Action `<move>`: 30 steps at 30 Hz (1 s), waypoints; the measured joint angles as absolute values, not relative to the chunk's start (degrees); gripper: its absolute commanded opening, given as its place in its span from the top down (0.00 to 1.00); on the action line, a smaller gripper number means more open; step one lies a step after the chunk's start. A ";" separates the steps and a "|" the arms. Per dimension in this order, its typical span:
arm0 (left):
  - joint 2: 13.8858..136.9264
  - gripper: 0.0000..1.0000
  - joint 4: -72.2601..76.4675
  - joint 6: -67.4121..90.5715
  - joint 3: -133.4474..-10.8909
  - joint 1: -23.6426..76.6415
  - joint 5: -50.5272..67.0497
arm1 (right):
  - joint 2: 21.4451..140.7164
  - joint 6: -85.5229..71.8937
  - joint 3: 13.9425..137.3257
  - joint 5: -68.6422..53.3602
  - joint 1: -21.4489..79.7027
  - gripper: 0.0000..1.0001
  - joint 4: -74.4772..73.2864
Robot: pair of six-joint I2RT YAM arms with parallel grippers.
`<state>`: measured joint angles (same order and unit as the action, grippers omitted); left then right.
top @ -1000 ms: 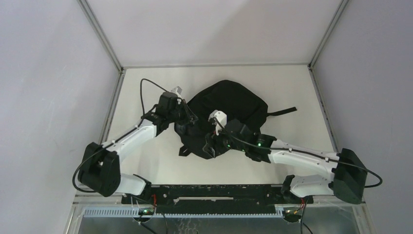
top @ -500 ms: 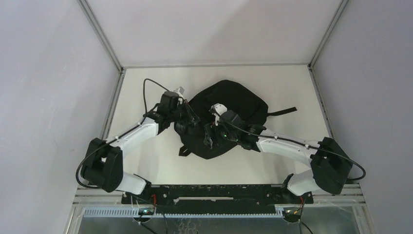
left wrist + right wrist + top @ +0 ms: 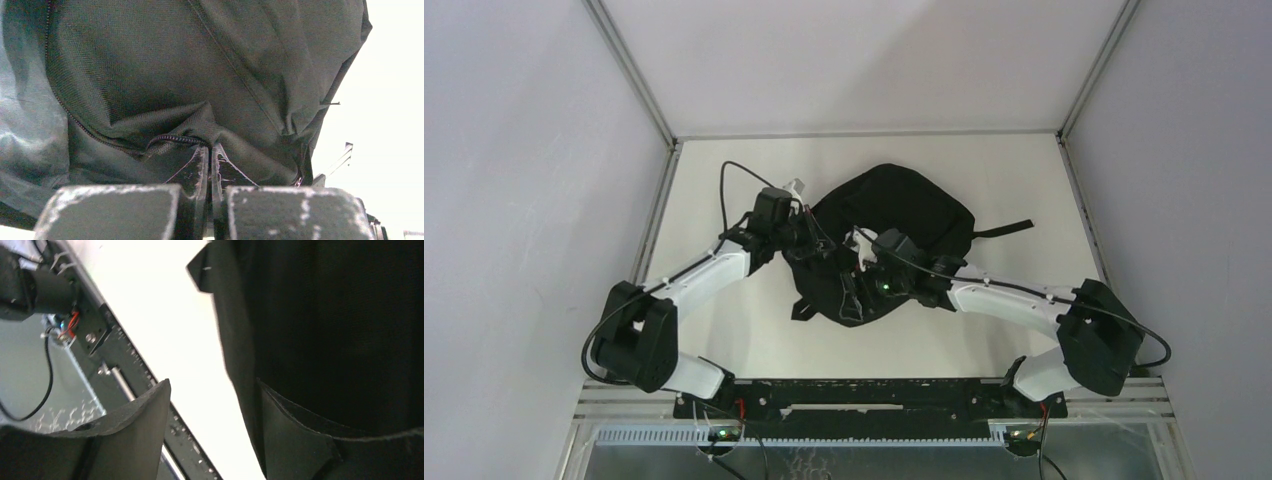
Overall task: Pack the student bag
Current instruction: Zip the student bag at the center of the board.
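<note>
The student bag (image 3: pixel 904 215), a black rounded backpack, lies in the middle of the white table. My left gripper (image 3: pixel 821 246) is at its left side, shut on a fold of fabric beside the zip (image 3: pixel 172 139); the left wrist view shows the jaws pressed together on the cloth of the bag (image 3: pixel 165 70). My right gripper (image 3: pixel 850 292) is open over the bag's near-left edge. In the right wrist view one of its fingers (image 3: pixel 292 440) lies against the bag (image 3: pixel 330 325) and the other hangs over bare table, with the bag's edge between them.
A black strap (image 3: pixel 1004 229) trails from the bag's right side, and a short one (image 3: pixel 802 311) from its near-left corner. The black base rail (image 3: pixel 864 395) runs along the near edge of the table (image 3: pixel 724 330). Walls stand close on three sides.
The right arm has lowered its gripper toward the bag's near-left edge, and its jaws narrowed a little. The left gripper has kept its pinch on the fabric.
</note>
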<state>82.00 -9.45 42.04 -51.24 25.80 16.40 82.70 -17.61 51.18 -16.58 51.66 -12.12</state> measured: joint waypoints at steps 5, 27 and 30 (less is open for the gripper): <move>82.37 1.00 -9.41 42.00 -51.24 25.69 16.82 | 79.94 -15.55 51.18 -21.65 53.87 0.34 -13.98; 69.04 0.72 -21.71 34.87 -51.42 25.69 15.57 | 69.01 -14.55 53.95 -7.27 52.18 0.26 -20.67; 61.93 0.52 -23.77 33.52 -51.42 25.69 14.94 | 63.18 -18.70 51.09 -2.72 46.74 0.29 -18.81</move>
<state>61.93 -23.77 33.52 -51.42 25.69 14.94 63.18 -18.70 51.09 -2.72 46.74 -18.81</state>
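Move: The left gripper is already shut on the student bag's zip edge; the bag's middle lies about 11 cm to its right, 1 cm ahead and some 5 cm lower. From the open right gripper, at the bag's near side, that middle is roughly 13 cm ahead, 6 cm right and 4 cm lower. A short strap stub sits about 12 cm back and 5 cm left of the left gripper, some 9 cm lower. Keep the left pinch on the zip edge while the open right gripper sweeps back about 5.5 cm at the bag's near side. Then open the left fingers part way, let go and lift away up, back and a little left; swing the right gripper, still open, forward, up and right over the bag, turning it some 30 degrees clockwise. ##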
